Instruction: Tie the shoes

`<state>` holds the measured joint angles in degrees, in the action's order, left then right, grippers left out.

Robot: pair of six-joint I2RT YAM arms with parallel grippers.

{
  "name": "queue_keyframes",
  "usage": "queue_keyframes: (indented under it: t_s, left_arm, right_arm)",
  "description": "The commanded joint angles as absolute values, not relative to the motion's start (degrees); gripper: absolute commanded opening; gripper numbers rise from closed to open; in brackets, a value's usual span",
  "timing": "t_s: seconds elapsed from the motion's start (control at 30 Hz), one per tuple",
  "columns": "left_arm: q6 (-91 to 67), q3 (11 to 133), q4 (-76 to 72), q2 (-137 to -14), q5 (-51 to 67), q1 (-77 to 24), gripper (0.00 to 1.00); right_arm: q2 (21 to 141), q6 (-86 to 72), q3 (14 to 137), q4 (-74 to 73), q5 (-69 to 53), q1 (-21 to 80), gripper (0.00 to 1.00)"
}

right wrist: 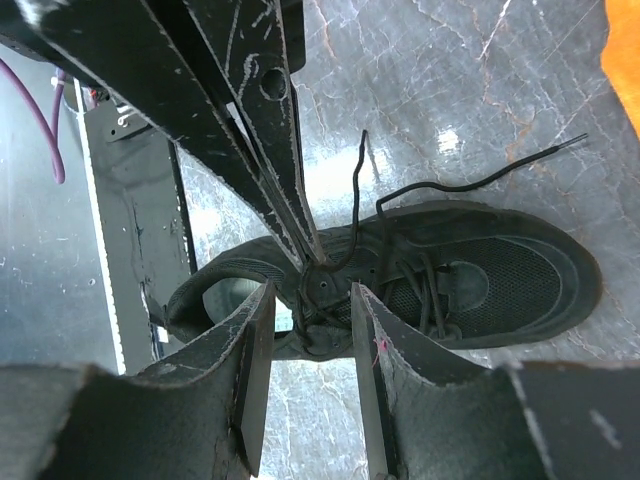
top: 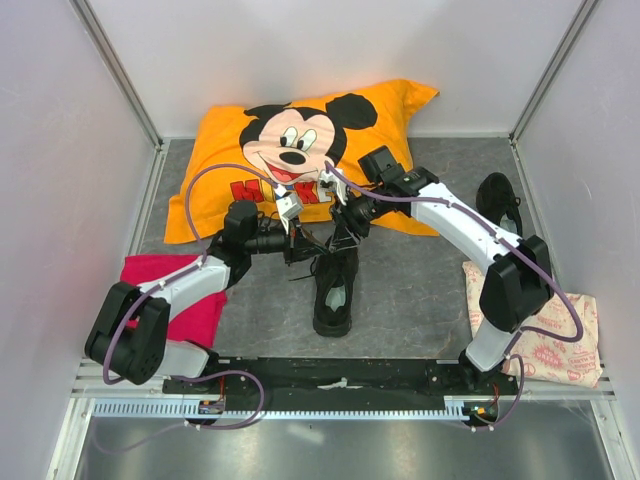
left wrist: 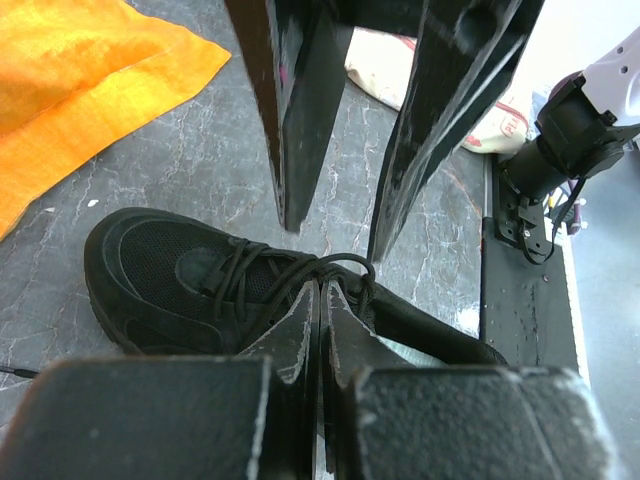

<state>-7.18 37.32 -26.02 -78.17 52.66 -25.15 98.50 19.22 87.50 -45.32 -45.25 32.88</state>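
A black shoe (top: 334, 288) lies on the grey table, heel towards the arm bases, with its laces loose. Seen from the left wrist, my left gripper (left wrist: 322, 288) is shut, its tips pinching a black lace (left wrist: 300, 268) above the shoe (left wrist: 160, 270). My left gripper (top: 296, 240) and right gripper (top: 344, 226) meet over the shoe's lace area. In the right wrist view my right gripper (right wrist: 310, 310) is open, straddling the crossed laces (right wrist: 325, 300) at the shoe's (right wrist: 500, 280) top eyelets. Two lace ends (right wrist: 470, 185) trail onto the table. A second shoe (top: 497, 200) stands at the far right.
An orange Mickey Mouse pillow (top: 300, 145) lies at the back, just behind both grippers. A red cloth (top: 175, 295) sits under the left arm and a patterned cream pouch (top: 560, 325) by the right arm's base. White walls enclose the table.
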Motion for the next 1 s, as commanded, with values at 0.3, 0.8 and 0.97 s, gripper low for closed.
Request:
queue_keyframes:
  t_s: [0.3, 0.8, 0.97]
  left_arm:
    - [-4.7, 40.3, -26.9, -78.7, 53.7, -25.1, 0.02]
    - [13.9, 43.7, -9.1, -75.9, 54.8, -23.7, 0.43]
    - [33.3, 47.0, 3.1, -76.1, 56.2, -16.5, 0.51]
  right_arm:
    - [100.6, 21.3, 86.9, -44.1, -45.3, 34.4, 0.37]
    - [96.6, 24.0, 83.5, -44.1, -44.6, 34.5, 0.00]
    - [95.2, 25.0, 82.5, -44.3, -45.1, 34.5, 0.00]
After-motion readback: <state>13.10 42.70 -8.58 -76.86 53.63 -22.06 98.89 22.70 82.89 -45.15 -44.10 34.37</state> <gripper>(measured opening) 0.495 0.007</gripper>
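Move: Just 2 cm below the right hand's open fingers, and about 1 cm back and 1 cm left of them, is the black lace that the left hand still pinches in its shut tips. From the left hand, that lace is right at its pads. The shoe's opening lies about 6 cm back, 1 cm to the right and 4 cm lower than the lace. One loose lace end is some 9 cm left of the lace, level with it and 10 cm lower. Taking the lace over from the left hand, the right hand sinks about 2 cm onto it at the left fingertips and shuts on it. It keeps its pinch while easing down and back, some 3 cm lower in all. The left hand, still until the right has closed, then opens about halfway and backs off to its left and a little forward, some 2.5 cm, rolling slightly. ##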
